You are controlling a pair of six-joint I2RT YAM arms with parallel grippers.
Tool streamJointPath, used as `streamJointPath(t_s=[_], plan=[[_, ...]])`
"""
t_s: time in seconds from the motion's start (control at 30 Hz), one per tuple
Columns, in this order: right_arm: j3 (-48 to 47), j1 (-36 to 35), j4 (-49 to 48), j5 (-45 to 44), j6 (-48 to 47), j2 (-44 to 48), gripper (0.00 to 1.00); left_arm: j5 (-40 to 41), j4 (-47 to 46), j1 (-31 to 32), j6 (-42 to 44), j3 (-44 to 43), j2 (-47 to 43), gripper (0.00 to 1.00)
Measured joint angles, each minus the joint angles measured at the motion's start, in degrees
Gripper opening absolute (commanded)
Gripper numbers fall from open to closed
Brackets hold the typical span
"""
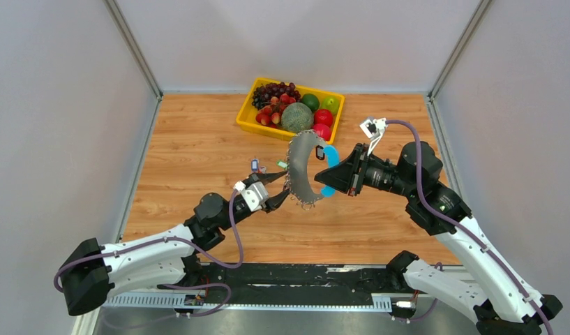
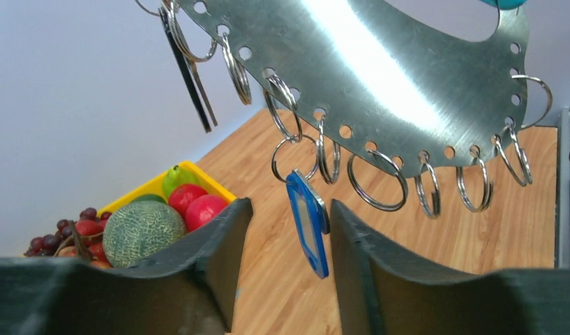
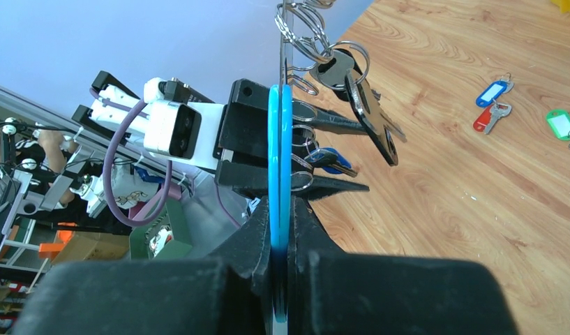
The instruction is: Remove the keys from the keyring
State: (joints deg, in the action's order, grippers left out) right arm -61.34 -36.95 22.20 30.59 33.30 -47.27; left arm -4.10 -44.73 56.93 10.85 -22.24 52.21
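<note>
The keyring (image 1: 303,167) is a grey metal loop with a bright blue section (image 1: 329,171), held upright above the table. My right gripper (image 1: 332,174) is shut on that blue section (image 3: 280,167), seen edge-on in the right wrist view. Small split rings hang along the keyring's edge (image 2: 379,70). A blue key (image 2: 308,223) hangs from one ring between the fingers of my open left gripper (image 2: 289,230), close to the right finger (image 2: 379,258). A black key (image 2: 188,70) hangs further along. Blue (image 3: 492,91), red (image 3: 485,120) and green (image 3: 562,123) keys lie loose on the table.
A yellow fruit tray (image 1: 248,118) with grapes, a melon and apples stands at the back of the wooden table, behind the keyring. The loose keys (image 1: 255,165) lie left of the keyring. Grey walls enclose the table on three sides.
</note>
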Motion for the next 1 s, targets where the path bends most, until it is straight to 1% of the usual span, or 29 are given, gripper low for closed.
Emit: streamJointPath(t_s=[0.03,0.07,0.1,0.13,0.2,0.33,0.43,0.47,0.5,0.6,0.63,0.7,0.77,0.83,0.93,1.0], plan=[[0.00,0.00,0.00,0.00,0.04,0.04,0.00,0.15,-0.20,0.00,0.07,-0.17,0.11,0.43],[0.00,0.00,0.00,0.00,0.07,0.09,0.00,0.20,-0.28,0.02,0.28,-0.33,0.20,0.33],[0.00,0.00,0.00,0.00,0.07,0.13,0.00,0.24,-0.35,0.00,0.44,-0.46,0.20,0.27],[0.00,0.00,0.00,-0.02,0.04,0.20,0.00,0.22,-0.44,0.00,0.42,-0.55,0.20,0.16],[0.00,0.00,0.07,-0.13,0.04,0.44,0.00,0.17,-0.35,0.02,0.94,-0.66,0.07,0.02],[0.44,0.00,0.98,-2.64,-0.24,2.23,0.00,0.83,1.81,0.02,0.24,-0.83,-1.60,0.00],[2.47,0.00,1.86,-6.05,-0.72,4.83,0.01,1.90,7.15,0.04,-1.92,-1.84,-4.85,0.00],[3.54,0.00,1.99,-7.08,-0.87,5.70,0.05,2.01,8.66,0.09,-2.80,-2.27,-5.79,0.00],[4.92,-0.04,1.97,-7.87,-0.92,6.62,0.11,2.03,10.88,0.09,-3.65,-3.04,-6.73,0.00],[9.33,-0.20,1.81,-9.66,-0.98,8.81,0.41,1.99,19.87,0.39,-6.16,-6.47,-8.09,0.00],[11.02,-0.11,1.79,-10.80,-1.29,9.53,0.49,2.05,22.97,0.37,-6.84,-7.78,-8.09,0.00],[13.73,0.02,1.92,-12.74,-1.42,10.67,0.58,2.19,30.08,0.37,-8.09,-10.97,-8.04,0.00],[16.50,0.09,2.03,-14.29,-1.64,11.98,0.65,2.14,36.83,0.31,-9.18,-14.47,-7.76,0.00],[18.56,0.09,2.10,-15.52,-1.79,13.64,0.67,1.60,43.41,0.33,-10.03,-18.60,-6.93,0.00],[20.79,0.11,2.19,-16.79,-2.47,16.96,0.68,-0.37,52.59,0.33,-10.54,-24.94,-4.57,0.00],[21.94,0.11,2.08,-17.14,-3.67,19.41,0.67,-2.51,57.92,0.31,-10.56,-29.07,-2.40,0.00]])
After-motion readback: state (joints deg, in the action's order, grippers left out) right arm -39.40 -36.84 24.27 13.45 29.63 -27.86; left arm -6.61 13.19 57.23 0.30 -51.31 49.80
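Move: The blue key tag hanging from the metal plate's rim is practically between the left hand's open fingers, about 1 cm to the right. From that hand, the plate's middle is some 5 cm right and 6 cm up; the black tag is roughly 6 cm ahead, 9 cm right and 5 cm up. The right hand grips the plate's blue handle, whose middle is about 2 cm ahead and 2 cm right of that hand; the blue tag is about 10 cm left, 4 cm ahead and 8 cm below it. Almost in place, the left fingers close and pinch the blue tag; the hand then draws back about 3 cm, slightly up, its fingers tipping some 30 degrees downward. The right hand starts down and to the right still shut on the handle, then opens and lets go as it sinks about 10 cm in all and backs off 5 to 6 cm to the right, turning a little clockwise. ##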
